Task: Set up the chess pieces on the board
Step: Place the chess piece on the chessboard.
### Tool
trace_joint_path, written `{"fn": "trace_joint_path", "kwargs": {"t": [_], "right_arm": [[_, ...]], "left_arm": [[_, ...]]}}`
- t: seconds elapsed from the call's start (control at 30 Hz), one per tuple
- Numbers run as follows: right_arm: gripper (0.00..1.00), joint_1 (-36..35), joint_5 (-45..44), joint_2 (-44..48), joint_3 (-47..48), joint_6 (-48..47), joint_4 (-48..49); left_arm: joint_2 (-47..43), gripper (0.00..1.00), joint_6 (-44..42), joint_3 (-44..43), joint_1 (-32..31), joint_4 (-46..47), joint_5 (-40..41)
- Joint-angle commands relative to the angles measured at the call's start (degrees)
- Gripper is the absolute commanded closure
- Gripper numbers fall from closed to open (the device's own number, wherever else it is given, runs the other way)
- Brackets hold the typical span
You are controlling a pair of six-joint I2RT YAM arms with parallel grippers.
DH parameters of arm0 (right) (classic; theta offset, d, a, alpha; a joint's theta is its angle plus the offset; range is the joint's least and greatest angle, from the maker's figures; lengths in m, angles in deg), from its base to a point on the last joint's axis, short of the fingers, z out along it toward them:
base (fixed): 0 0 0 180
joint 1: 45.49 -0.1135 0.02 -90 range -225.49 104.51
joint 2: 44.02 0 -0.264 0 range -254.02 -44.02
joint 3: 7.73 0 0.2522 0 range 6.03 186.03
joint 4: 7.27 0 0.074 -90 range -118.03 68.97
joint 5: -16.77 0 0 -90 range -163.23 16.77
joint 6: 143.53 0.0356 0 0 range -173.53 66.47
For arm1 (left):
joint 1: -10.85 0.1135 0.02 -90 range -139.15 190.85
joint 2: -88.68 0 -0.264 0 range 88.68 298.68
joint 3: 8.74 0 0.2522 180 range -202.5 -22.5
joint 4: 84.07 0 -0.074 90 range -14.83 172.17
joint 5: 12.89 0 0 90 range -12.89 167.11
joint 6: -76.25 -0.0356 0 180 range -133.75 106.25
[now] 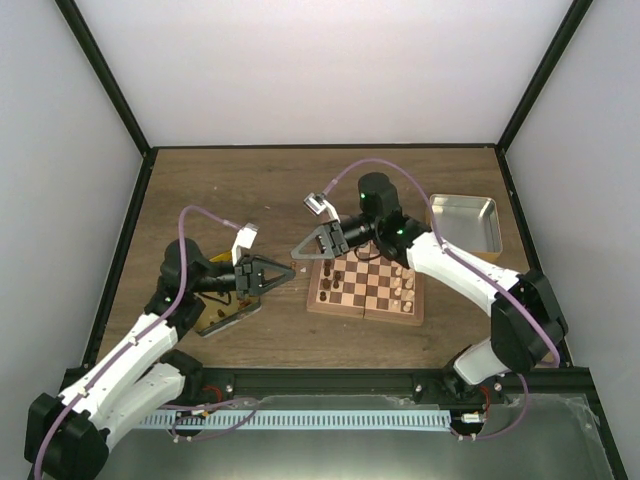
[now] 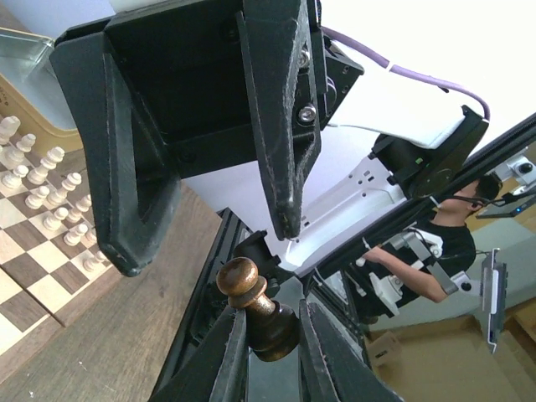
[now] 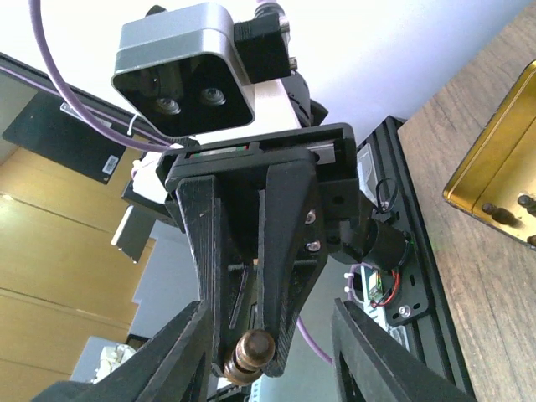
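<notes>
My left gripper [image 1: 288, 271] is shut on a dark brown pawn [image 2: 260, 311], gripping its base between the fingertips in the left wrist view, head pointing out. My right gripper [image 1: 298, 253] is open and faces it tip to tip, just left of the board [image 1: 366, 312]. In the right wrist view my right gripper [image 3: 270, 308] stands wide apart on either side of the pawn's head [image 3: 254, 350], not touching it. Cream pieces [image 2: 52, 191] stand in rows on the board [image 2: 33, 280]. Dark pieces stand on the board's left side [image 1: 328, 281].
A gold tin [image 1: 222, 316] with dark pieces lies under my left arm; it also shows in the right wrist view [image 3: 490, 163]. A silver tin [image 1: 466, 222] sits right of the board at the back. Black frame rails run along the table's edges.
</notes>
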Motion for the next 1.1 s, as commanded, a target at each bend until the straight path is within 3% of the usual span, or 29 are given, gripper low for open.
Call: {"fn": "trace_joint_path", "kwargs": {"t": [0.0,0.2,0.77,0.83,0.97,1.07], "right_arm": [[0.60,-1.18,2.42,1.37,1.96,-2.30,-1.66],[0.62,-2.30,2.53,0.75,2.69,-3.89,-2.67],[0.99,-2.72,0.75,2.12,2.22,-2.55,-1.18],[0.99,-2.69,-0.23,2.85,1.87,-1.82,-0.42],[0.99,-1.44,-6.82,4.55,1.00,-4.66,-3.27],[0.99,0.00,-18.78,5.82,1.10,-12.36,-12.05]], "left_arm": [[-0.82,0.86,-0.93,-0.42,-0.17,1.59,-1.40],[0.18,0.86,-0.39,-0.47,-0.17,1.77,-1.95],[1.98,0.84,1.30,-0.84,-0.17,1.14,-1.57],[2.78,0.76,0.69,-1.37,-0.15,-0.30,-1.59],[3.86,0.40,-3.41,-2.94,-0.11,-7.13,2.39],[4.63,0.29,-7.17,-4.97,0.26,-14.46,6.79]]}}
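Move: My left hand still holds the dark pawn upright-ish in mid-air. It stands about 2 cm back and 1 cm to the left of my open right hand, at the same height, and about 1 cm ahead of my left hand's own grip point. Some 27 cm below my right hand lie the chessboard, its middle about 14 cm to the right and 3 cm ahead, and the gold tray, roughly 16 cm to the left and 4 cm back. I keep my left hand still, pawn in its tips, and draw my right hand back about 2 cm until its fingers straddle the pawn's upper part, then close them on it. Only then do I open my left fingers wide and let go, while my right hand starts forward with the pawn, some 2.5 cm, turning slightly clockwise. My left hand follows forward about 1 cm. ##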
